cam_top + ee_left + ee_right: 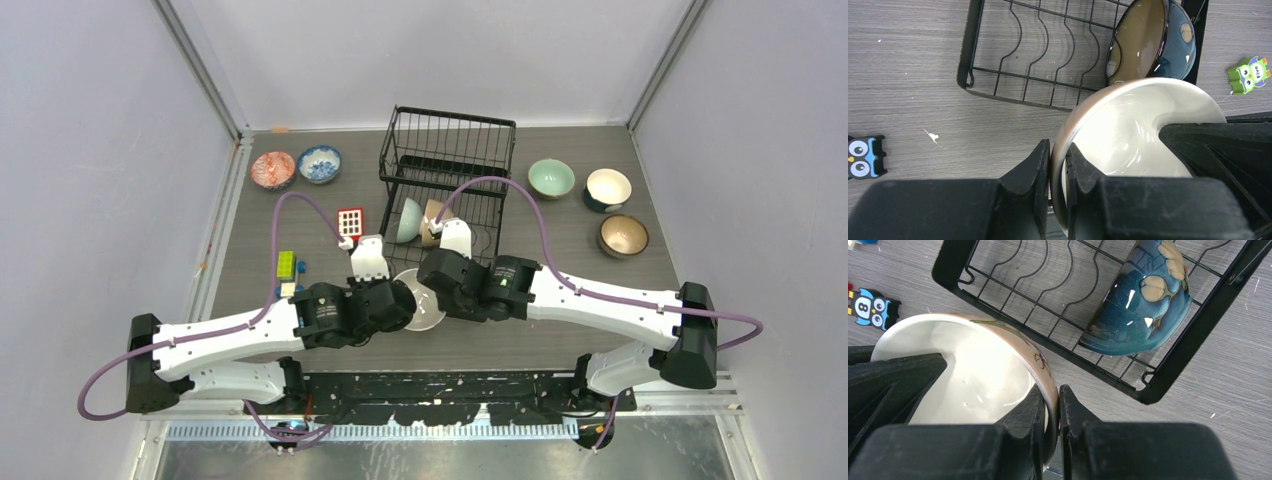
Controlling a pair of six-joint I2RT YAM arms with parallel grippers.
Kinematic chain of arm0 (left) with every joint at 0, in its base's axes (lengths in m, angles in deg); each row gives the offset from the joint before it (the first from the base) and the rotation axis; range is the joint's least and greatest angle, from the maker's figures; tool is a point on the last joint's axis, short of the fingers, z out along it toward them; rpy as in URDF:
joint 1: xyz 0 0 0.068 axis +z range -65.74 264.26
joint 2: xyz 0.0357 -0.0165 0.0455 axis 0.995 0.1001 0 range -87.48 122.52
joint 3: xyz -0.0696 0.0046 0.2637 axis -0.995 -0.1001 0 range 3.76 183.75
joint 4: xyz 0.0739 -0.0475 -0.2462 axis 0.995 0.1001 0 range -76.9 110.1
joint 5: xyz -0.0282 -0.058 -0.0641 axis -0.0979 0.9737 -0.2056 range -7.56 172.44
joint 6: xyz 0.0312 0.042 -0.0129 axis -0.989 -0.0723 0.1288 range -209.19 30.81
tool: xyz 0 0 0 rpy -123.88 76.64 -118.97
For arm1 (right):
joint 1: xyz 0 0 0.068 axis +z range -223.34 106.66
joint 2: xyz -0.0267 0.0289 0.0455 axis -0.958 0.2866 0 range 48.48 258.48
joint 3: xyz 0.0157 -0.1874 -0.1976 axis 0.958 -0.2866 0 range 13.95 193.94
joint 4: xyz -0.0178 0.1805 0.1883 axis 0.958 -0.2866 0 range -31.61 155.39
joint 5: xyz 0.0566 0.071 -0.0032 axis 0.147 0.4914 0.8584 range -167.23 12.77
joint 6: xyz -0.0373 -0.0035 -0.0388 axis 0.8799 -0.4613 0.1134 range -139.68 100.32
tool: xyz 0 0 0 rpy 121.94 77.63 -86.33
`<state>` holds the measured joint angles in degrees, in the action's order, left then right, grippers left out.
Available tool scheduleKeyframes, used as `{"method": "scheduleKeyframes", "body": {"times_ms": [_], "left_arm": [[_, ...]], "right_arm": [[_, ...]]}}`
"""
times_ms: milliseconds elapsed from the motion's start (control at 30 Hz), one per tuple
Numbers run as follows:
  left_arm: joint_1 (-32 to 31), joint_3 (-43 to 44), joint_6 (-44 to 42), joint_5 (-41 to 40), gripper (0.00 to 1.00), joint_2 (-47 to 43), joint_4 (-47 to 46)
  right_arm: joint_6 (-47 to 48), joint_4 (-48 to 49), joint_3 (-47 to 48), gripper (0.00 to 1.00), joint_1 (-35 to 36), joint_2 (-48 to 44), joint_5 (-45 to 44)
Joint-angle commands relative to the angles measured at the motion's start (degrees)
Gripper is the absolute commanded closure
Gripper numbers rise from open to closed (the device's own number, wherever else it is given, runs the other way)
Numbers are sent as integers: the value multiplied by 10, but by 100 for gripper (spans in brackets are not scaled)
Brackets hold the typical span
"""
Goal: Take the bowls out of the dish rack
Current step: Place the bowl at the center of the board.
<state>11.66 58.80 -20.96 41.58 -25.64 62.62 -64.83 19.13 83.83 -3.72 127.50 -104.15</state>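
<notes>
A cream bowl (420, 302) sits in front of the dish rack (447, 150), gripped from both sides. My left gripper (1058, 160) is shut on the left rim of this cream bowl (1133, 125). My right gripper (1052, 400) is shut on the right rim of the same bowl (978, 365). A dark blue bowl (405, 220) and a tan bowl (432, 222) stand on edge in the rack's flat tray. The dark blue bowl (1138, 305) also shows in the right wrist view, and in the left wrist view the dark blue bowl (1148, 40) shows its brown inside.
A red patterned bowl (272, 169) and a blue-and-white bowl (319, 163) rest at the back left. A pale green bowl (551, 178), a cream-lined bowl (608, 188) and a brown bowl (622, 235) lie at the right. A red block (350, 222) and small toy blocks (287, 265) lie left of the rack.
</notes>
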Motion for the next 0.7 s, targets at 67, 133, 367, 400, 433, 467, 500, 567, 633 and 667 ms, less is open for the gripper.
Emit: {"method": "scheduleKeyframes", "body": {"times_ms": [67,133,367,400,433,467,500,567,633,667], "left_arm": [[4,2,5,-17,100,-16,-21],[4,5,1,-18,100,-16,-21],[11,1,-21,-47,100,-25,-4],[14,0,-26,-49,100,-30,-4],[21,-1,-31,-49,100,-35,-6],[27,-2,-39,-47,100,-39,-9],[34,-3,-47,-46,100,-45,-12],[54,-1,-66,-47,100,-53,-14],[83,2,-91,-45,100,-60,-17],[103,6,-104,-41,100,-63,-17]], "right_arm": [[-3,55,35,85,0,-20,3],[1,56,35,71,1,-22,11],[34,54,36,25,1,-46,16],[38,51,37,18,0,-52,14],[42,47,39,11,1,-58,10],[46,42,41,5,0,-64,5],[50,34,43,1,1,-69,0],[58,18,49,0,1,-82,-12],[62,5,45,0,1,-98,-29],[66,5,39,0,1,-110,-36]]}}
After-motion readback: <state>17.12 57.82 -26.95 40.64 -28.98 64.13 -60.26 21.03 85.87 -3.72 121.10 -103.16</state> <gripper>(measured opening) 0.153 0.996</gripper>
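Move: The left hand already pinches the left rim of the beige bowl, whose middle is about 5 cm to its right and 2 cm below; its set-down spot can't be judged. From this hand, the blue bowl in the rack is some 12 cm ahead, 12 cm right and 12 cm below, and the owl block some 21 cm left, 4 cm ahead and 16 cm below. The right hand holds the opposite rim, the bowl's middle about 5 cm to its left and 2 cm below. The right hand gives the beige bowl over: its fingers spring from nearly shut to fully open and come off the right rim, while the hand first shifts left a little over a centimetre, then goes back right and climbs about 5 cm in all with a slight upward tip of the wrist. The left hand keeps its pinch on the left rim, waits for that opening, then draws the bowl left, away from the right hand, by some 3 cm and forward about 2 cm, picking up speed and hardly changing height. ##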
